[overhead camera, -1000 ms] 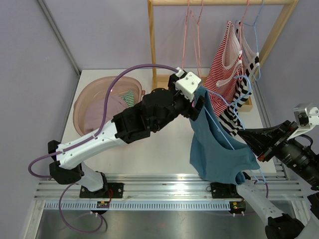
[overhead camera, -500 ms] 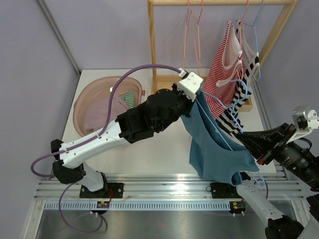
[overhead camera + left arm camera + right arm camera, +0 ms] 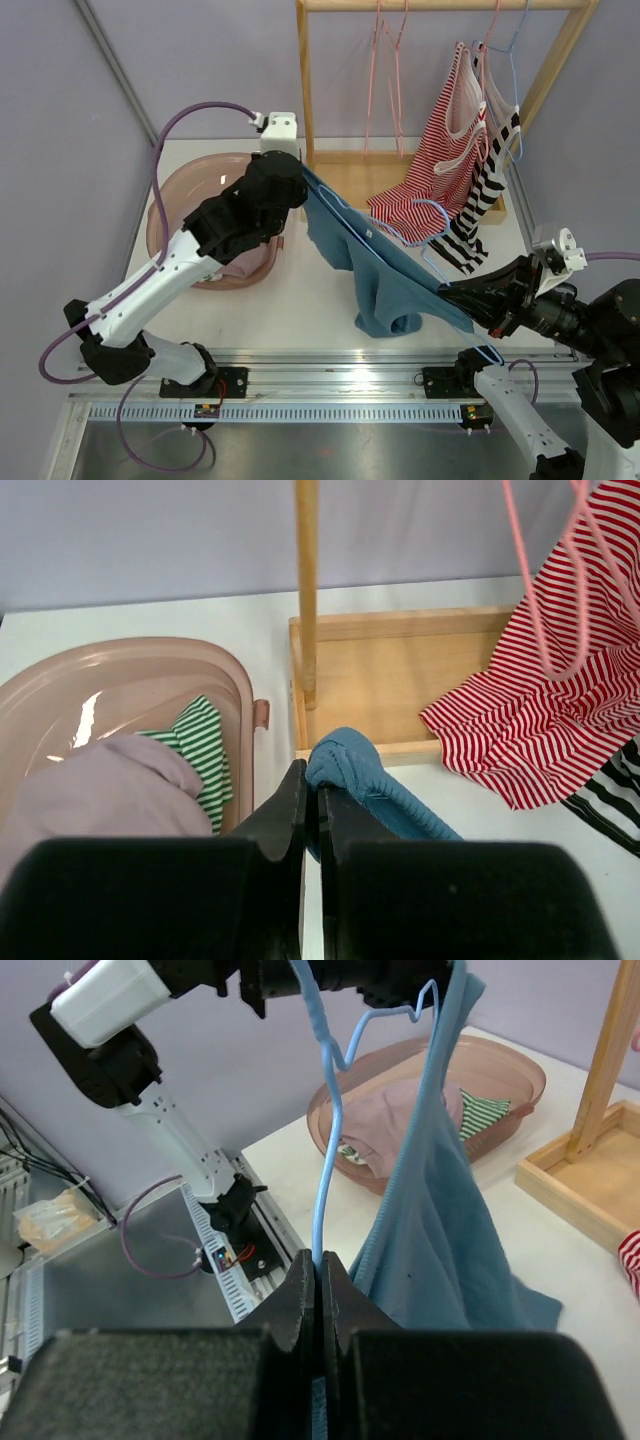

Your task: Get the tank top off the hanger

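Observation:
The blue tank top is stretched between both arms above the table, its bulk sagging in the middle. My left gripper is shut on one bunched strap, its jaws pressed together just under the fabric. The light-blue wire hanger still runs through the garment. My right gripper is shut on the hanger's wire, low at the right. In the right wrist view the tank top hangs beside the wire.
A pink basin holding a lilac garment and a green striped one sits at the left, right by my left gripper. The wooden rack at the back carries a red striped top, a black-and-white striped one and pink hangers.
My left gripper closed on the tank top's strap and swung left and back toward the basin, pulling the fabric taut. The right arm shifted left and lower with the hanger.

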`<state>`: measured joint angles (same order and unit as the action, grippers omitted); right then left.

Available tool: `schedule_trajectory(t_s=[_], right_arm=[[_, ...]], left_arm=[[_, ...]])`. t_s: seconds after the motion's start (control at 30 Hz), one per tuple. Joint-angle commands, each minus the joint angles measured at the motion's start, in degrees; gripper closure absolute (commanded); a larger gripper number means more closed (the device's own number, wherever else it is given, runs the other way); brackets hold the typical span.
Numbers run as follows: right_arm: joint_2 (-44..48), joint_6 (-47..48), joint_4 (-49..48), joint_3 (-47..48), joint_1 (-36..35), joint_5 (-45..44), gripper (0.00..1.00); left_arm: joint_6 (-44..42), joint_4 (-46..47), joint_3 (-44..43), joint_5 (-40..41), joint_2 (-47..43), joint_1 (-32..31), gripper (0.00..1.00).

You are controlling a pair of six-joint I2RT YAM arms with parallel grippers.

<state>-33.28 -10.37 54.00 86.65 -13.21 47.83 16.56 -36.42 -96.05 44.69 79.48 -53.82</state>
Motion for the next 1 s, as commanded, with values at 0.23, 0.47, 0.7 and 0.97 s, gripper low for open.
schedule_trajectory(t_s=[0.23,0.47,0.7,0.97], right_arm=[[9.5,-26.0,-60.3,-30.0,-0.1,-12.2,1.0],[2.2,-37.4,-105.1,-44.1,0.0,-22.9,1.0],[2.9,-19.1,-68.9,-31.2,-0.1,-38.2,1.0],[11.8,-14.7,-85.3,-48.0,-0.1,-44.9,1.0]], left_arm=[[5.0,25.3,23.3,-46.8,-16.1,2.2,1.0],[1.2,30.2,29.9,-61.6,-19.8,-7.3,1.0],[5.0,16.3,35.1,-33.6,-22.7,-8.1,1.0],[7.4,16.8,39.3,-32.2,-24.8,-8.1,1.0]])
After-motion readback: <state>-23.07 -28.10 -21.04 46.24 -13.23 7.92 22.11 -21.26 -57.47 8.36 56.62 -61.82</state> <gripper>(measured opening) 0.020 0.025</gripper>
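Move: The left hand already grips one end of the teal tank top, whose middle lies about 16 cm to its right, 14 back and 8 lower; the basket is some 21 cm left, 9 ahead and 36 below. The right hand already holds the blue hanger by one side, with the teal top's middle about 11 cm left, 9 ahead and 12 below. From it, the red-striped top hangs about 40 cm ahead, level sideways and 22 lower, the black-striped one 31 ahead, 11 right and 28 lower. Both hands keep shut while the left draws the teal top's end back about 17 cm and right 11, swinging clockwise, then eases a few centimetres left and forward while sinking, to finish some 12 cm lower and still turned about 40 degrees. The right sweeps the hanger forward about 14 cm towards the hanging striped tops with its fingertips tilting up some 35 degrees, then shifts right and a little back, ending about 6 cm higher and turned clockwise. ##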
